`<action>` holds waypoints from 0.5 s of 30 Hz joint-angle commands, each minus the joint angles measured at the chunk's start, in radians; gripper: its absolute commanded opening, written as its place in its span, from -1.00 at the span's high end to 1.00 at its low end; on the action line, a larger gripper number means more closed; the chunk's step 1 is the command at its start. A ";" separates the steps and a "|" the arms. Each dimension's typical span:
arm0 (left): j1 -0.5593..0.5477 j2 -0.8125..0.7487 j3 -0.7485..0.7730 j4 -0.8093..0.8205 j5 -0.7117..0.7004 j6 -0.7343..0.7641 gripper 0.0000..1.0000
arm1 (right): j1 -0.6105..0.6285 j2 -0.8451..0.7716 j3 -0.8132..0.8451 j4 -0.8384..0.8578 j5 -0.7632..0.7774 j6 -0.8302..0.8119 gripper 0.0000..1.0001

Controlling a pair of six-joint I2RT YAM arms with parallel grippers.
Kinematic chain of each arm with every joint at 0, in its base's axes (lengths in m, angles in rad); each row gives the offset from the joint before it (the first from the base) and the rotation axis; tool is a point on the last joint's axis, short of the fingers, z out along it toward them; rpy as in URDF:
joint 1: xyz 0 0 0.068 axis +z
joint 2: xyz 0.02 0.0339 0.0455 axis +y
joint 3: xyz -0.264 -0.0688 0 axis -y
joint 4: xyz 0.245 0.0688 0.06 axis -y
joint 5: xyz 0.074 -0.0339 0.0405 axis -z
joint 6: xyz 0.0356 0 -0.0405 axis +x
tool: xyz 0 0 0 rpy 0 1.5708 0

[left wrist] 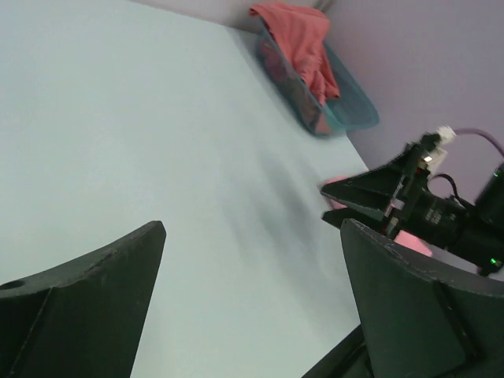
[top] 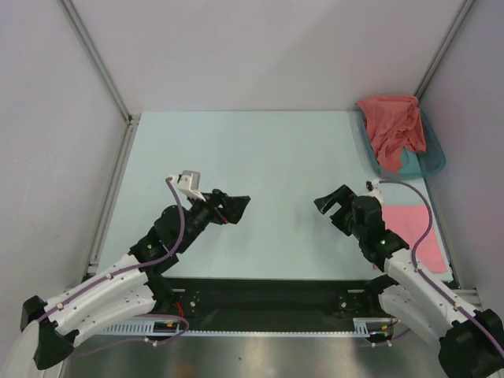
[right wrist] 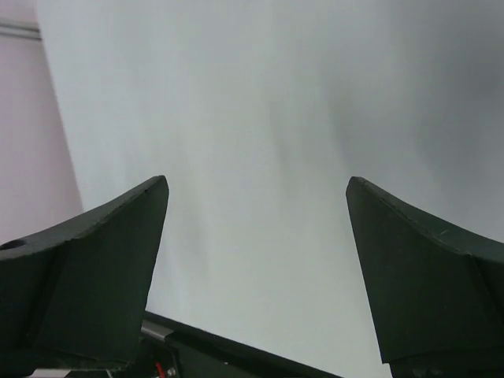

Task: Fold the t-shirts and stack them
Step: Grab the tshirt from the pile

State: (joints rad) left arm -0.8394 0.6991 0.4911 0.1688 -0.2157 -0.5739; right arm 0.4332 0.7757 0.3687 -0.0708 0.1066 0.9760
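Observation:
A salmon-coral t-shirt (top: 391,126) lies crumpled in the teal tub (top: 435,160) at the back right, spilling over its rim; the left wrist view shows this t-shirt (left wrist: 299,39) in the tub (left wrist: 352,118) too. A lighter pink t-shirt (top: 415,230) lies flat on the table at the right, near the front edge, partly hidden by my right arm. My left gripper (top: 236,206) hovers open over bare table left of centre, and its jaws (left wrist: 253,228) hold nothing. My right gripper (top: 331,203) faces it, open and empty (right wrist: 257,183), just left of the pink t-shirt.
The pale blue-green table (top: 260,157) is enclosed by white walls with metal rails at the left and back right corners. A black strip (top: 268,295) runs along the near edge between the arm bases.

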 commanded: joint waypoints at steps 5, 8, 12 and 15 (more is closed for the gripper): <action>0.051 0.049 0.132 -0.321 -0.084 -0.193 -1.00 | -0.223 0.130 0.331 -0.230 0.027 -0.282 -0.99; 0.086 0.068 0.179 -0.330 0.059 -0.101 -1.00 | -0.318 0.248 0.465 -0.179 -0.002 -0.367 -0.99; 0.102 0.088 0.202 -0.330 0.238 -0.070 -1.00 | -0.412 0.493 0.717 -0.260 0.062 -0.428 -0.99; 0.111 0.099 0.202 -0.296 0.315 -0.055 -0.99 | -0.425 0.659 0.907 -0.276 0.172 -0.506 -0.99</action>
State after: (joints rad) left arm -0.7395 0.7879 0.6529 -0.1493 -0.0528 -0.6720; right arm 0.0223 1.3193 1.1275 -0.3000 0.1684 0.5877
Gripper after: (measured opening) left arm 0.997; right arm 0.994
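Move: The pile of t-shirts lies far out to the right hand's right front, roughly 28 cm ahead and 26 cm to its right, at about its height. The blue basket holding it is centred some 28 cm to the hand's right and 28 cm ahead, about 5 cm lower; the folded t-shirt lies about 26 cm right, 6 cm back and 11 cm down. From the left hand, the pile is some 55 cm right, 31 cm ahead and 13 cm lower. The right hand sweeps empty and wide open from over the middle of the table towards the pile in the basket, gathering speed, about 15 cm forward and nearly as far to the right while climbing some 11 cm, its left side rolling down and its fingers swinging clockwise as it goes. The left hand, also open and empty, stays over its own side of the table, dipping about 3 cm before rising a little again, and tips its fingers down some 15 degrees. ##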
